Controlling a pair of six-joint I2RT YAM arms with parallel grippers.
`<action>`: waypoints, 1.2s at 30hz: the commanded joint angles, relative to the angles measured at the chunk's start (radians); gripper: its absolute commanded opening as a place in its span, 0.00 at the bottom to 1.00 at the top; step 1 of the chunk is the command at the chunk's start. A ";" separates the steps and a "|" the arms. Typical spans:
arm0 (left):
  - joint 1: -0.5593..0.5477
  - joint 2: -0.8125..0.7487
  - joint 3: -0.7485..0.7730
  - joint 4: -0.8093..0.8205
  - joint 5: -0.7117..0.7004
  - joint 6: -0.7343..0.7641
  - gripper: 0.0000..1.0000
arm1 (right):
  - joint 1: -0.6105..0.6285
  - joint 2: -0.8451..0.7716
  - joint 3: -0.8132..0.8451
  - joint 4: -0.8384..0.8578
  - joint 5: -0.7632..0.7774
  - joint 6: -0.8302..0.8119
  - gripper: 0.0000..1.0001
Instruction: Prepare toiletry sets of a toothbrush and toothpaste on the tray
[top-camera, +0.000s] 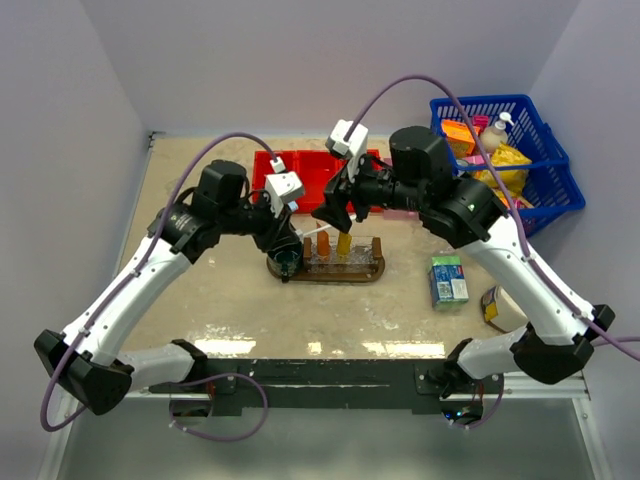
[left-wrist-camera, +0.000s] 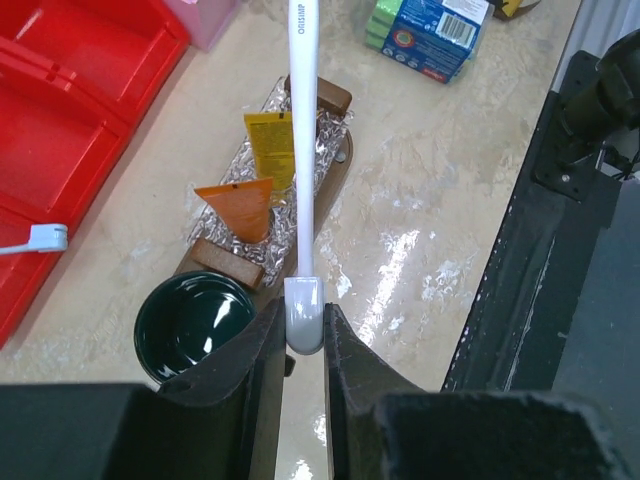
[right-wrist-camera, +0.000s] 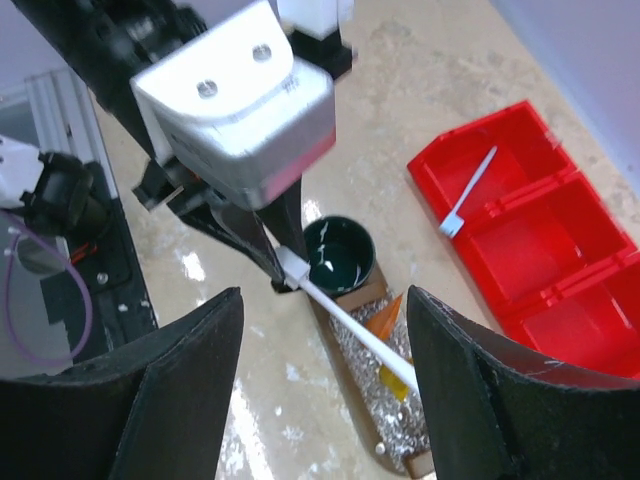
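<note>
My left gripper (left-wrist-camera: 303, 322) is shut on the grey end of a white toothbrush (left-wrist-camera: 302, 150). The toothbrush reaches out over the dark wooden tray (left-wrist-camera: 343, 155), above the tray's crinkled silver lining. On that lining stand a deep orange toothpaste tube (left-wrist-camera: 240, 208) and a yellower one (left-wrist-camera: 270, 145). From the top, the left gripper (top-camera: 287, 260) is at the tray's (top-camera: 372, 274) left end. My right gripper (top-camera: 335, 215) hangs open above the tray, apart from the toothbrush (right-wrist-camera: 350, 325) seen between its fingers (right-wrist-camera: 180, 370). A second toothbrush (right-wrist-camera: 470, 190) lies in the red bin (right-wrist-camera: 530, 230).
A dark green cup (left-wrist-camera: 193, 315) stands on the tray's left end beside my left fingers. The red bin (top-camera: 310, 175) sits behind the tray. The blue basket (top-camera: 545, 150) of goods is far right. A blue-green box (top-camera: 450, 280) and a tape roll (top-camera: 497, 308) lie right of the tray.
</note>
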 joint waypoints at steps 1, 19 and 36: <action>-0.004 -0.025 0.055 -0.013 0.037 0.031 0.00 | 0.002 -0.004 0.012 -0.071 -0.042 -0.040 0.68; -0.047 -0.079 0.014 -0.019 0.299 0.093 0.00 | 0.002 -0.027 -0.223 -0.050 -0.264 0.027 0.69; -0.069 -0.060 0.012 -0.032 0.318 0.111 0.00 | 0.003 -0.030 -0.289 -0.010 -0.381 0.052 0.34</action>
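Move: The toothbrush's middle is some 14 cm below the open right hand, about 3 cm ahead and 1 cm to its left. From the right hand, the orange tube stands 6 cm ahead, straight in line sideways, and the yellow one 6 cm ahead, 5 cm right, both nearly 30 cm below. For the left hand, already holding the brush's head, the right gripper waits 8 cm right, level forward, 14 cm higher; the mug is 6 cm ahead, 2 cm left, 17 cm below. Still pinching the toothbrush's capped head end, the left hand carries it back about 6.5 cm and a little up and right, turning it some 20 degrees clockwise. The right hand sinks about 11 cm and draws back over 6 cm towards the brush, its wrist turning and dipping its fingers; these straddle the shaft just past the cap and close partway, without a clear grip yet. ##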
